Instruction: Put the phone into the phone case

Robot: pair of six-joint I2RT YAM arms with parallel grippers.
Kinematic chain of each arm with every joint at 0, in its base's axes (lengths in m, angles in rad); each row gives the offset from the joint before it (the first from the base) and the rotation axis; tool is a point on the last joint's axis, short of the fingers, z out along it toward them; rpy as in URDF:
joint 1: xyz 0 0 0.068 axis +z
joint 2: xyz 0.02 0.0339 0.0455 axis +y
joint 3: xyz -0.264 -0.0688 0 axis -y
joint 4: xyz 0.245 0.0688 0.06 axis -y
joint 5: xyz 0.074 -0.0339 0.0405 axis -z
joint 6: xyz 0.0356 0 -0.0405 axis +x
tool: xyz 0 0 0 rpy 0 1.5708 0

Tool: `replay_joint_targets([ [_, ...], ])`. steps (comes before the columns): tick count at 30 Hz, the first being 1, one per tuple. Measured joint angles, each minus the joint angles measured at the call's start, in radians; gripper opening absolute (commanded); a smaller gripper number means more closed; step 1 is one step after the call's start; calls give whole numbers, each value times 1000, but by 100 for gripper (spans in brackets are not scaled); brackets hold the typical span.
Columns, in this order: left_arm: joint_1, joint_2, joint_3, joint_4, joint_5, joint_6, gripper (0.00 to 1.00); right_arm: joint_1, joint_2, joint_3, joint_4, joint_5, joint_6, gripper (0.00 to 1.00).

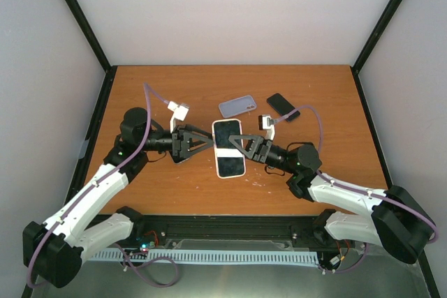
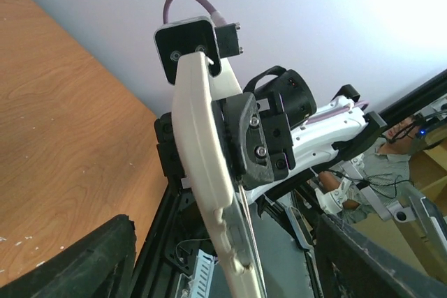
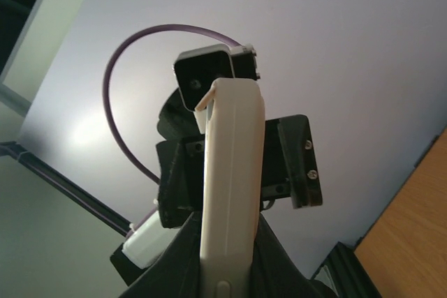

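Observation:
The phone (image 1: 228, 146), dark screen up, sits inside a white phone case (image 1: 230, 174) held just above the table's middle. My right gripper (image 1: 239, 146) is shut on the case's right edge. In the right wrist view its dark fingers (image 3: 167, 263) press both sides of the white case (image 3: 230, 172). My left gripper (image 1: 208, 144) stands open at the case's left edge. In the left wrist view its fingers (image 2: 84, 259) are wide apart and touch nothing, with the white case (image 2: 202, 144) edge-on between them.
A lilac phone case (image 1: 237, 106) and a black phone-shaped thing (image 1: 283, 106) lie flat on the wooden table (image 1: 160, 186) behind the grippers. Black frame posts rise at the table's back corners.

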Motion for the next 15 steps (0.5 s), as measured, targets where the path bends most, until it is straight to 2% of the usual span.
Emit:
replay_joint_targets([
  [3,0,22,2,2,-7,-3,63,0,-2,0,-41,0,-23,10],
  [5,0,44,3,-3,-18,-4,53,0,-2,0,-60,0,-32,10],
  [11,0,100,22,-41,-51,5,9,0,-5,1,-145,13,-72,10],
  [13,0,108,36,-75,-68,4,5,0,-14,3,-182,23,-109,10],
  [15,0,117,54,-105,-67,-1,8,-1,-32,7,-218,31,-142,10],
])
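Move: The phone in its white case hangs in the air, long side running forward, its middle about 4 cm to the right of the open left hand and some 2 cm back. The right hand already grips its right edge, with the middle about 2 cm left and 3 cm back. On the table, some 32 cm below, the lavender case is about 35 cm ahead of the left hand and 8 cm right; a dark phone is about 14 cm ahead and 14 cm left. The cased phone's left edge is what the left hand takes: its open fingers travel about 3 cm forward along that edge and 3 cm down, tilting slightly, while closing until they pinch the edge towards its far end. The right hand keeps its hold and sinks some 3 cm with the phone, creeping forward and rolling about 10 degrees so its fingertips dip. ##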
